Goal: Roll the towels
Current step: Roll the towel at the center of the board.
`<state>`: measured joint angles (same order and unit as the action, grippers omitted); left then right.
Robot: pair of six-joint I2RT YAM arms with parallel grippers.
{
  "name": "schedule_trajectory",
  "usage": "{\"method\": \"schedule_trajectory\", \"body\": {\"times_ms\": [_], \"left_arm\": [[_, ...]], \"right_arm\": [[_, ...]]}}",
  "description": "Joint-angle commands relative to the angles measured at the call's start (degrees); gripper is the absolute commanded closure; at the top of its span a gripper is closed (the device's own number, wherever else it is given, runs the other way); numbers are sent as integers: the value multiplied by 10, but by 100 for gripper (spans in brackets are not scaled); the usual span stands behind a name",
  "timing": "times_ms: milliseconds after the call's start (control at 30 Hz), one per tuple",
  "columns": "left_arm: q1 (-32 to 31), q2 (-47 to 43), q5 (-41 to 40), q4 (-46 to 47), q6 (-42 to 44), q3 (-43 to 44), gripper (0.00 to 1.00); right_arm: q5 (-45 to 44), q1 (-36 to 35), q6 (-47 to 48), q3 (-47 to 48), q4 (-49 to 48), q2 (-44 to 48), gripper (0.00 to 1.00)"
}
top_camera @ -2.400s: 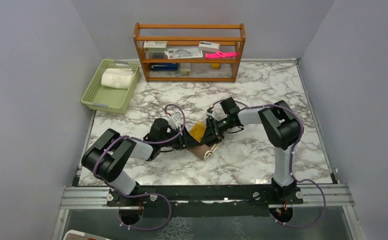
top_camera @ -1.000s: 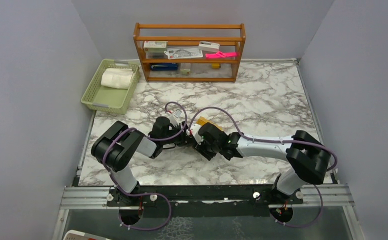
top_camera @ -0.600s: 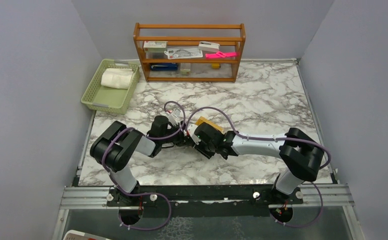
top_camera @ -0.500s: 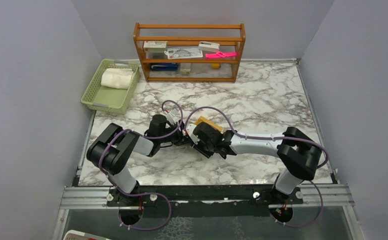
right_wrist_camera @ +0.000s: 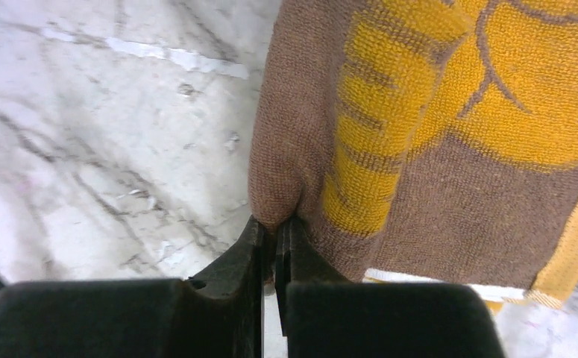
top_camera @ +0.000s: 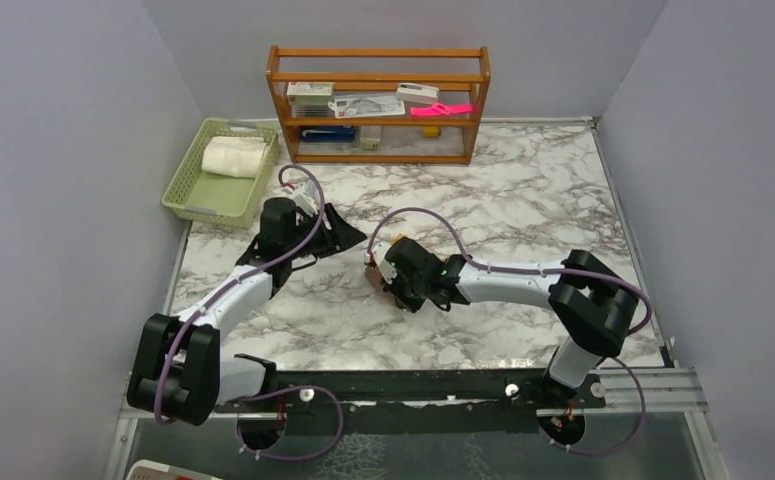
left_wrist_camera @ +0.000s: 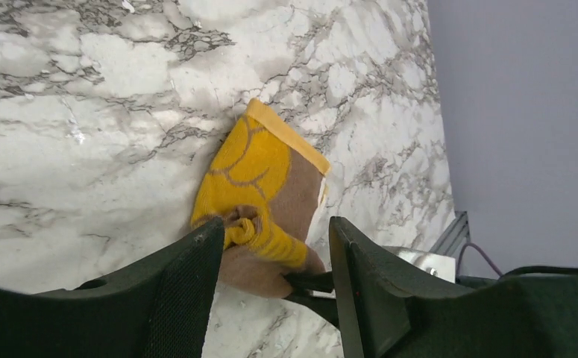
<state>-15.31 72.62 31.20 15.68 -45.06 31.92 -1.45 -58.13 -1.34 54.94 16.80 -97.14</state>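
Observation:
The brown towel [left_wrist_camera: 259,168] with mustard-yellow patches lies mid-table, its near end loosely rolled. In the right wrist view my right gripper [right_wrist_camera: 274,224] is shut on a pinched fold at the brown towel's [right_wrist_camera: 450,186] edge. From above, the right gripper [top_camera: 377,272] covers most of that towel. My left gripper [top_camera: 341,235] hangs open up and to the left of it, apart from the cloth. In the left wrist view the left gripper [left_wrist_camera: 276,225] has nothing between its fingers. The cream-white towel [top_camera: 233,157] lies rolled in the green basket [top_camera: 189,200].
A wooden shelf [top_camera: 378,105] with small items stands at the back centre. The basket sits at the back left corner, close to the left arm's wrist. Grey walls close in the table on the left, back and right.
The left arm has let go of the roll and pulled back up and left, jaws wider. The right gripper has closed on the brown towel's edge.

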Motion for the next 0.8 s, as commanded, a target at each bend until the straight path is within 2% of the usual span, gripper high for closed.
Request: {"method": "schedule_trajectory", "body": {"times_ms": [0, 100, 167, 433, 600, 767], "left_arm": [[9, -32, -50, -147, 101, 32, 43], [10, -34, -39, -133, 90, 18, 43], [11, -37, -31, -117, 81, 6, 43], [11, -44, -14, -95, 72, -7, 43], [11, -50, -3, -83, 63, -12, 43], [10, -48, 21, -43, 41, -23, 43]], "right_arm": [[181, 25, -50, -12, -13, 14, 99], [309, 73, -82, -26, -51, 30, 99], [364, 101, -102, -34, -66, 32, 99], [523, 180, -168, -54, -108, 19, 99], [621, 222, -227, -75, -176, 2, 99], [680, 259, -286, -96, -231, -45, 99]]}}
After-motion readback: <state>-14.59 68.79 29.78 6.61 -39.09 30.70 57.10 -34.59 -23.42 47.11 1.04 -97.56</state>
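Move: The right hand already pinches the near right end of the half-rolled towel, low at the board. The towel's middle lies about 5 cm ahead of this hand and 2 cm to its left. The roll's other end is some 7 cm ahead and 8 cm left, and the loose yellow flap is about 7 cm straight ahead. From the idle left hand, the towel is some 7 cm back, 7 cm to the right and 12 cm below. Keeping its shut pinch on the towel's near right end, the right hand lifts about 6 cm and eases back some 2 cm. As it rises, the wrist swings round nearly 60 degrees, so the fingers go from pointing mostly down to pointing left. The empty left hand, clear of the towel, rises briefly, then settles slightly back, left and lower, fingers still open. ##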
